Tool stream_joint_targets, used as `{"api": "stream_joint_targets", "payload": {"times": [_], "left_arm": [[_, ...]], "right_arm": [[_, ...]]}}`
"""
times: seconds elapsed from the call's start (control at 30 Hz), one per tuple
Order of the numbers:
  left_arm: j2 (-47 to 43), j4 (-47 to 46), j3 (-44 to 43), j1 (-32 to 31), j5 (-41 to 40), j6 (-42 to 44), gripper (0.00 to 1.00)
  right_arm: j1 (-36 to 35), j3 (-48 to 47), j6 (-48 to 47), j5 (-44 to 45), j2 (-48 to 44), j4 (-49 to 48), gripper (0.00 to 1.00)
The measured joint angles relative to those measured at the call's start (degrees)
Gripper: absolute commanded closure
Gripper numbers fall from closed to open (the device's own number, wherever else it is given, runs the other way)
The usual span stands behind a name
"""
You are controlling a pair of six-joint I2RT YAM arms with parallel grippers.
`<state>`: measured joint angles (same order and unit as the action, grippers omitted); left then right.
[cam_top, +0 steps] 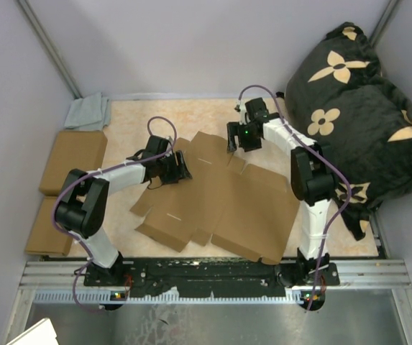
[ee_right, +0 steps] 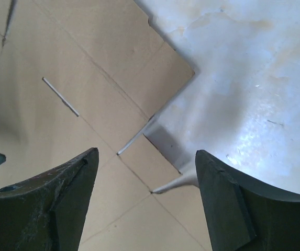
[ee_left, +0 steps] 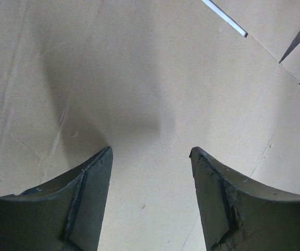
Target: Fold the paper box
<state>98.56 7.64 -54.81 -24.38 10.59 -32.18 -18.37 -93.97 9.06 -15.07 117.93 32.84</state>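
Observation:
The paper box (cam_top: 220, 198) lies flat and unfolded on the table as a large brown die-cut cardboard sheet with flaps, slits and creases. My left gripper (cam_top: 179, 167) hovers open over the sheet's left rear part; in the left wrist view plain cardboard (ee_left: 150, 94) fills the space between its fingers (ee_left: 81, 204). My right gripper (cam_top: 232, 141) stands open above the sheet's rear edge. In the right wrist view a notched flap corner (ee_right: 155, 157) of the sheet lies between its fingers (ee_right: 228, 204), with bare tabletop (ee_right: 244, 94) to the right.
Two closed brown boxes (cam_top: 72, 159) (cam_top: 49, 226) sit along the left side. A grey cloth (cam_top: 88, 111) lies at the back left. A black bag with tan flower marks (cam_top: 364, 108) fills the right rear. Grey walls enclose the table.

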Motion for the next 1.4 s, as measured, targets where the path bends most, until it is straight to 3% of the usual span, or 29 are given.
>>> {"api": "stream_joint_targets", "payload": {"times": [0.3, 0.53, 0.77, 0.97, 1.4], "left_arm": [[0.00, 0.02, 0.00, 0.00, -0.02, 0.00, 0.31], [0.00, 0.09, 0.00, 0.00, 0.00, 0.00, 0.31], [0.00, 0.07, 0.00, 0.00, 0.02, -0.04, 0.31], [0.00, 0.07, 0.00, 0.00, 0.02, -0.15, 0.31], [0.02, 0.04, 0.00, 0.00, 0.02, -0.20, 0.31]], "right_arm": [[-0.15, 0.13, -0.11, -5.31, 3.52, 0.96, 0.29], [-0.37, 7.76, -1.62, -9.49, -1.14, -3.85, 0.29], [-3.74, 11.39, -1.99, -12.24, -6.71, -1.42, 0.29], [-7.23, 13.03, -2.01, -12.70, -6.73, 0.68, 0.28], [-6.60, 14.10, -0.20, -12.66, -3.39, -0.59, 0.28]]}}
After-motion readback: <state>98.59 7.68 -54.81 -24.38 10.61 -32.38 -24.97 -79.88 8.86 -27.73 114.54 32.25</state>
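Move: The paper box's narrow far flap lies just below the right hand, about 3 cm back, 1 cm left and 4 cm down. At that same table height, the wide flap is some 11 cm left and 2 cm ahead of this hand, and the short slot about 12 cm left and 5 cm back. From the left hand, already down on the sheet, the narrow flap is roughly 8 cm ahead and 20 cm right. Left hand still pins; right dips, sweeps about 11 cm back and left, turning the narrow flap inward, then lowers. ##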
